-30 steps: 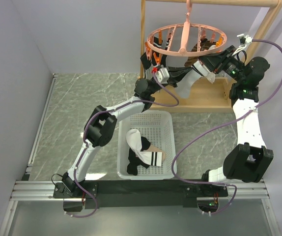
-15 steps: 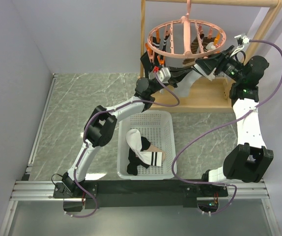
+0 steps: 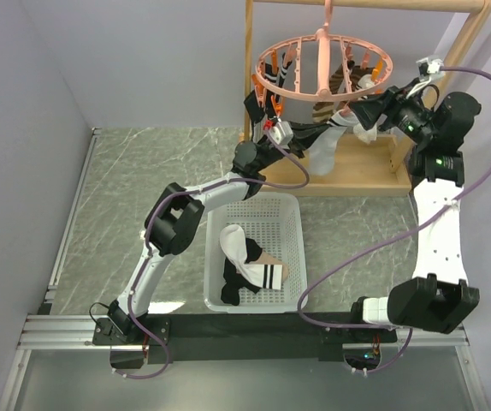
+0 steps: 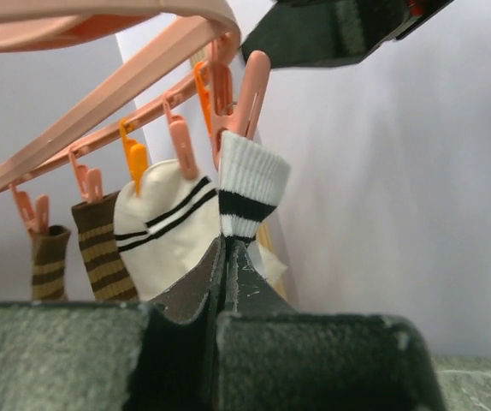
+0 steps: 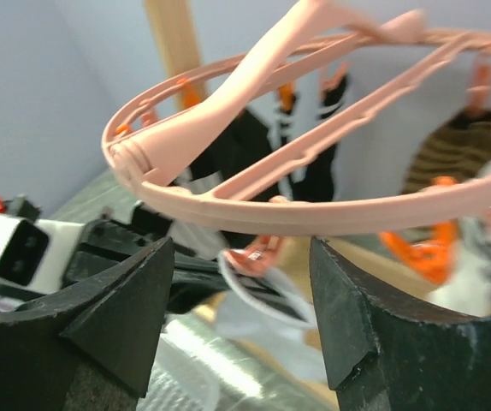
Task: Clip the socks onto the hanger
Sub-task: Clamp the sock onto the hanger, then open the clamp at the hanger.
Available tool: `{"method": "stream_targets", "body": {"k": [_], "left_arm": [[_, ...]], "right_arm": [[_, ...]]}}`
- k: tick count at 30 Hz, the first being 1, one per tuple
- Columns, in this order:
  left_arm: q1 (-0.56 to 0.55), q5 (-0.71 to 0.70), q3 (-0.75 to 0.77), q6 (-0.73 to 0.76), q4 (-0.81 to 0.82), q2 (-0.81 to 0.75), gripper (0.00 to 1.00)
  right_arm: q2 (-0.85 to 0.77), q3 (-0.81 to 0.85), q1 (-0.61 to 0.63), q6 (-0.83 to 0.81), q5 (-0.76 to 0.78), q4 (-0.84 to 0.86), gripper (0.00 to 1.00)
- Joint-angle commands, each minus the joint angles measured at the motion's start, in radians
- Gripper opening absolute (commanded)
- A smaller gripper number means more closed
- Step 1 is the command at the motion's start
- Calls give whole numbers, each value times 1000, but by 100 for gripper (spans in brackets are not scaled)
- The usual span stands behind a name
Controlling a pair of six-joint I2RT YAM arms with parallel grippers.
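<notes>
The pink ring hanger (image 3: 267, 70) hangs from the wooden rack. In the left wrist view a white sock (image 4: 250, 180) with black stripes hangs by its cuff from a pink clip (image 4: 254, 86) on the rim. My left gripper (image 4: 226, 250) is shut on that sock just below the cuff. From above, the left gripper (image 3: 316, 134) sits under the ring with the sock (image 3: 322, 154) dangling beside it. My right gripper (image 3: 365, 110) stands open at the ring's right side. In its own view the right gripper (image 5: 241, 247) faces the rim (image 5: 314, 214) and the clip (image 5: 261, 253), touching neither.
Another white sock (image 4: 164, 227) and brown striped socks (image 4: 100, 248) hang from neighbouring clips. A white basket (image 3: 293, 248) in front of the arms holds more socks (image 3: 250, 267). The wooden rack's base (image 3: 374, 175) and post (image 3: 248, 51) stand close behind the hanger.
My right gripper has opened, let go at the clip and drawn back to the right. The hanger ring still hangs in about the same place. The left gripper stays shut on the sock.
</notes>
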Motion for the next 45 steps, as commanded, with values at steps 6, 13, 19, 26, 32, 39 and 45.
{"method": "stream_targets", "body": {"k": [6,13,19,26,32,39,45], "left_arm": [[36,-13,-65,-61,97,-119,1],[53,1,-112,-70,115,-152,1],[74,7,-145,-92,125,-181,1],[88,36,-161,-109,125,-204,1],[97,45,-177,-109,119,-219,0],[105,50,-191,-112,120,-228,1],[108,50,-195,-112,125,-228,0]], "right_arm": [[-123,-28,-35,-131,252,-2,72],[-120,-97,-38,-232,212,65,70],[-112,-165,-38,-358,189,127,70],[-77,-185,-38,-381,111,254,71],[3,-125,-38,-336,42,269,72],[20,-153,-38,-287,101,312,72],[26,-176,-24,-247,109,380,72]]}}
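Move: The left fingers pinch the striped sock's cuff. The pink clip already gripping that cuff sits about 5 cm to their right and 5 cm up, level front to back; dark socks hang some 13 cm left and 6 cm ahead. From the open right hand this pink clip is roughly 2 cm ahead and 4 cm left. The empty orange clip is about 7 cm ahead and 2 cm right, with a hanging white sock 10 cm ahead, 3 cm right and 5 cm lower. Still pinching the cuff in shut fingers, the left hand draws the clipped sock about 6 cm left and 2 cm up. The open right hand backs off the pink clip, rightward, up and a little back while turning about 15 degrees clockwise, then sinks and reaches forward some 5 cm to face the orange clip, rolling left side down and tipping its fingers up. ##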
